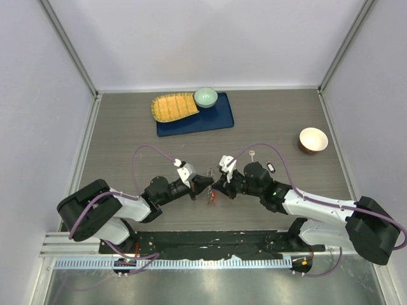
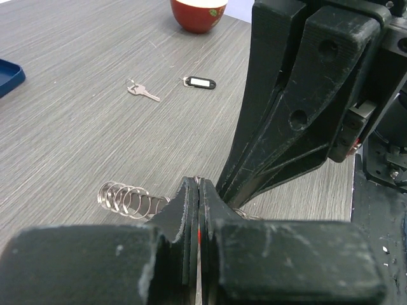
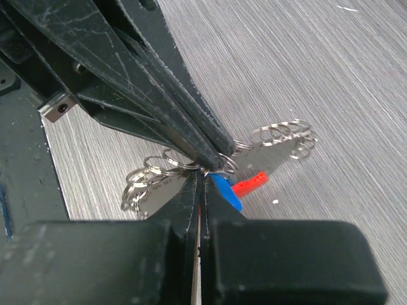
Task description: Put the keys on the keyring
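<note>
My two grippers meet tip to tip over the table's near middle. The keyring (image 1: 210, 196) hangs between them, a bunch of grey metal rings (image 3: 157, 169) with flat metal plates. The left gripper (image 1: 205, 184) is shut on a ring at its tip (image 2: 198, 181), with a red sliver between its pads. The right gripper (image 1: 217, 186) is shut on the same bunch (image 3: 203, 177). The blue key head (image 3: 227, 192) and a red plastic piece (image 3: 250, 183) hang just beside the right fingertips. A coil of rings (image 2: 124, 199) sticks out towards the back.
A bare silver key (image 2: 144, 91) and a black tag (image 2: 200, 82) lie on the table beyond. A red-brown bowl (image 1: 313, 140) stands at the right. A blue tray (image 1: 216, 117) with a yellow mat and a green bowl (image 1: 205, 96) is at the back.
</note>
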`<act>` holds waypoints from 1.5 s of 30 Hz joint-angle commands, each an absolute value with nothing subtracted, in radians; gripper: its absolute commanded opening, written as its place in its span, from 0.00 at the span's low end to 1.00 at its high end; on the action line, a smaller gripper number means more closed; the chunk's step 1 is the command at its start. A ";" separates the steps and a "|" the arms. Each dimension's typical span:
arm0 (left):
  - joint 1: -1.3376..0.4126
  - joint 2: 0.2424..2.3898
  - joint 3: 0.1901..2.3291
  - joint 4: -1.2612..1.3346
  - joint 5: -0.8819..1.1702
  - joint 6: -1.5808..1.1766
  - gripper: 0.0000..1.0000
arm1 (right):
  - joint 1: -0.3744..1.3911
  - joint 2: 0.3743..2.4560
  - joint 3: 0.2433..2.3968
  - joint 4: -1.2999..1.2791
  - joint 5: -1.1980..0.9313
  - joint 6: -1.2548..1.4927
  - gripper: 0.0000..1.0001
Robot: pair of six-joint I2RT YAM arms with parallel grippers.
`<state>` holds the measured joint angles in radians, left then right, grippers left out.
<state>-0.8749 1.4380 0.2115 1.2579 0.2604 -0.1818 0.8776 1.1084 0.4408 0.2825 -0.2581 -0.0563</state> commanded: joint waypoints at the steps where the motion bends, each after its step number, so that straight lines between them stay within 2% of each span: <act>1: -0.896 1.431 0.253 1.545 0.281 -0.199 0.00 | 0.888 1.126 0.426 0.554 -0.383 0.037 0.01; 6: -0.900 1.430 0.247 1.546 0.272 -0.192 0.00 | 0.888 1.138 0.439 0.529 -0.384 0.054 0.04; 11: -0.900 1.408 0.219 1.546 0.261 -0.172 0.00 | 0.851 1.037 0.449 0.369 -0.293 0.066 0.20; 12: -0.899 1.407 0.215 1.545 0.261 -0.170 0.00 | 0.816 1.025 0.463 0.338 -0.304 0.063 0.27; 16: -0.899 1.402 0.206 1.545 0.265 -0.166 0.00 | 0.695 0.973 0.468 0.267 -0.392 0.081 0.36; 19: -0.899 1.397 0.203 1.546 0.271 -0.166 0.00 | 0.612 0.969 0.453 0.290 -0.490 0.104 0.37; 26: -0.899 1.385 0.204 1.546 0.287 -0.163 0.00 | 0.561 1.061 0.437 0.416 -0.661 0.094 0.37; 45: -0.899 1.379 0.207 1.545 0.290 -0.166 0.00 | 0.558 1.226 0.429 0.526 -0.848 0.046 0.36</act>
<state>-0.8948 1.4086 0.2031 1.2667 0.2874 -0.1764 0.5529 1.2053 0.4232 0.4538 -0.7769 0.0582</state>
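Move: The right hand grips the small ring end of the blue tag, about 1 cm right of the keyring's coils, its target. The blue tag's body lies about 1 cm forward and 1 cm left of that hand, 2 cm lower; the keyring's red handle is 4 cm straight below it, and a loose key lies on the table some 13 cm ahead, 14 cm right and 10 cm down. For the left hand, the coils are right in its shut fingers. Leftward first, just under 1 cm, the right hand keeps its pinch against the keyring, then opens its fingers and lets go of the blue tag, pulling off to the right, forward and up some 7 cm. It then turns back left, down and back about 4 cm towards the tag with fingers still open, fingertips levelling a little. The left hand keeps the coils pinched and eases back and up about 1 cm. ##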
